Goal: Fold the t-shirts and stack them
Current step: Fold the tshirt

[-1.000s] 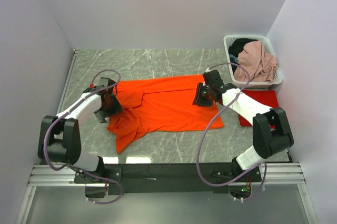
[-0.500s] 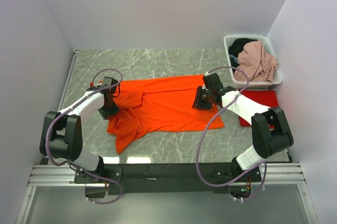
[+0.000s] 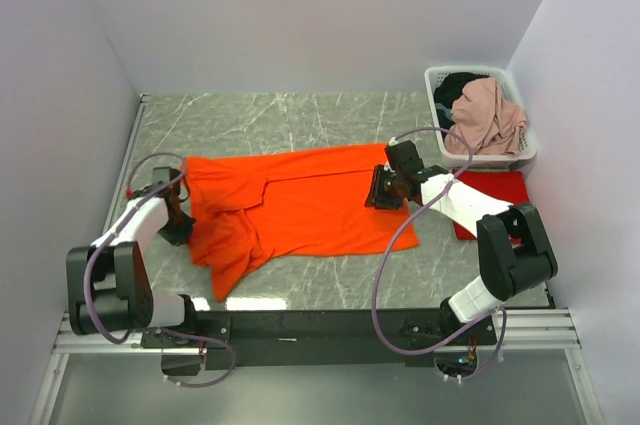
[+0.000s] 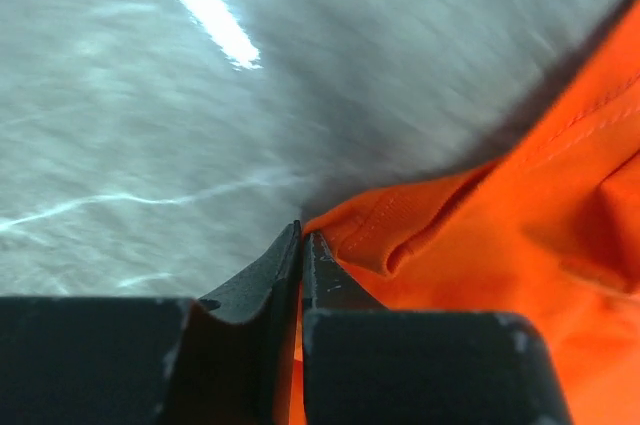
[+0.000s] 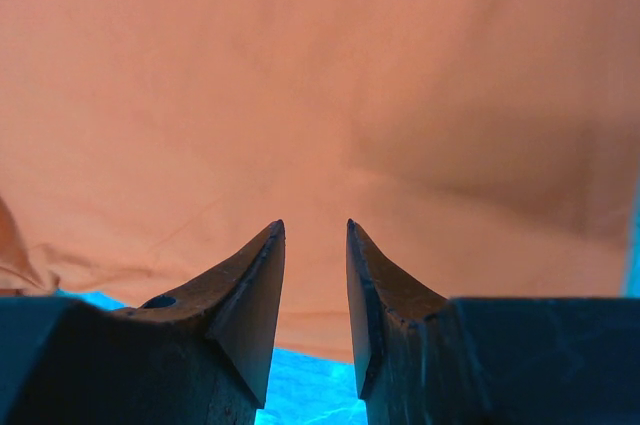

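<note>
The bright orange t-shirt (image 3: 310,205) lies spread across the middle of the table, its left part bunched and folded over. My left gripper (image 3: 181,216) sits at the shirt's left edge. In the left wrist view the left gripper (image 4: 301,235) is shut on a hem of the orange t-shirt (image 4: 520,215), with a sliver of cloth between the jaws. My right gripper (image 3: 381,190) hovers just above the shirt's right side. In its wrist view the right gripper (image 5: 315,227) is open, tips down above the orange t-shirt (image 5: 320,75), nothing between them. The deeper red t-shirt (image 3: 492,195) lies folded at the right, partly under the right arm.
A white laundry basket (image 3: 437,80) with pink and dark clothes stands at the back right corner. Walls close in the table on the left, back and right. Bare marble table (image 3: 300,120) shows behind the orange shirt and along the near edge.
My left gripper has shut on the orange shirt's left edge and moved left, dragging that side of the shirt with it. The right gripper has stayed nearly in place above the cloth.
</note>
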`<state>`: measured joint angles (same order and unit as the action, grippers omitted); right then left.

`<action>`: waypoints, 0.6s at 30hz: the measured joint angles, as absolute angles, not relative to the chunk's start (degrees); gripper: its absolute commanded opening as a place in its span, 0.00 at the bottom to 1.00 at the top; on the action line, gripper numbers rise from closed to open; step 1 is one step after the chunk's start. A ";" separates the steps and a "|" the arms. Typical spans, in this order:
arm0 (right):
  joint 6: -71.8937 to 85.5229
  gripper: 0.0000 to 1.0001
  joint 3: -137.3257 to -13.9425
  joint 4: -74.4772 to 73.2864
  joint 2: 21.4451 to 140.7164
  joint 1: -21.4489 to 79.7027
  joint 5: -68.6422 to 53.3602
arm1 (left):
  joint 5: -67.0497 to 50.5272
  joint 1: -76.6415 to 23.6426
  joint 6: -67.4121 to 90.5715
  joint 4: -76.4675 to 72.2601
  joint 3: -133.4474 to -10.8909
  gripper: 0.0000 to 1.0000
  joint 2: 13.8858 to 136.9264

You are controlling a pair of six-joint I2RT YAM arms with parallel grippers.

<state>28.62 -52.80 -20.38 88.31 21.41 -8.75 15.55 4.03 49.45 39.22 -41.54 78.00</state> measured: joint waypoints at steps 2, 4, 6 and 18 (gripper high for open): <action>28.60 0.38 -52.80 -20.18 88.31 21.37 -8.95 | 14.11 7.60 49.43 38.65 -40.14 0.11 75.99; 28.60 0.38 -52.80 -20.10 88.33 21.37 -9.13 | 12.64 9.87 49.25 38.15 -39.31 0.18 75.46; 28.60 0.38 -52.80 -20.10 88.38 21.34 -9.17 | 11.00 11.09 49.19 37.47 -38.70 0.28 76.14; 28.62 0.38 -54.59 -20.21 90.19 19.53 -9.85 | 9.69 21.56 47.31 39.48 -42.81 0.71 72.62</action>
<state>28.62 -54.59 -20.21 90.19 19.53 -9.85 9.69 21.56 47.31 39.48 -42.81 72.62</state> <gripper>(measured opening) 0.383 0.661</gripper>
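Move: The left fingers already pinch the t-shirt's left edge, right at the hand point, with the table only a centimetre or two below. The shirt's far left corner lies about 16 cm ahead, roughly level sideways; its near pointed tip lies some 12 cm back and 8 cm to the right. From the right hand, hovering over the shirt, the pinched edge is about 37 cm left, 6 cm back and 4 cm lower. Dipping slightly, the left hand opens, releases the shirt's edge, then lifts away, ending about 6 cm left. ##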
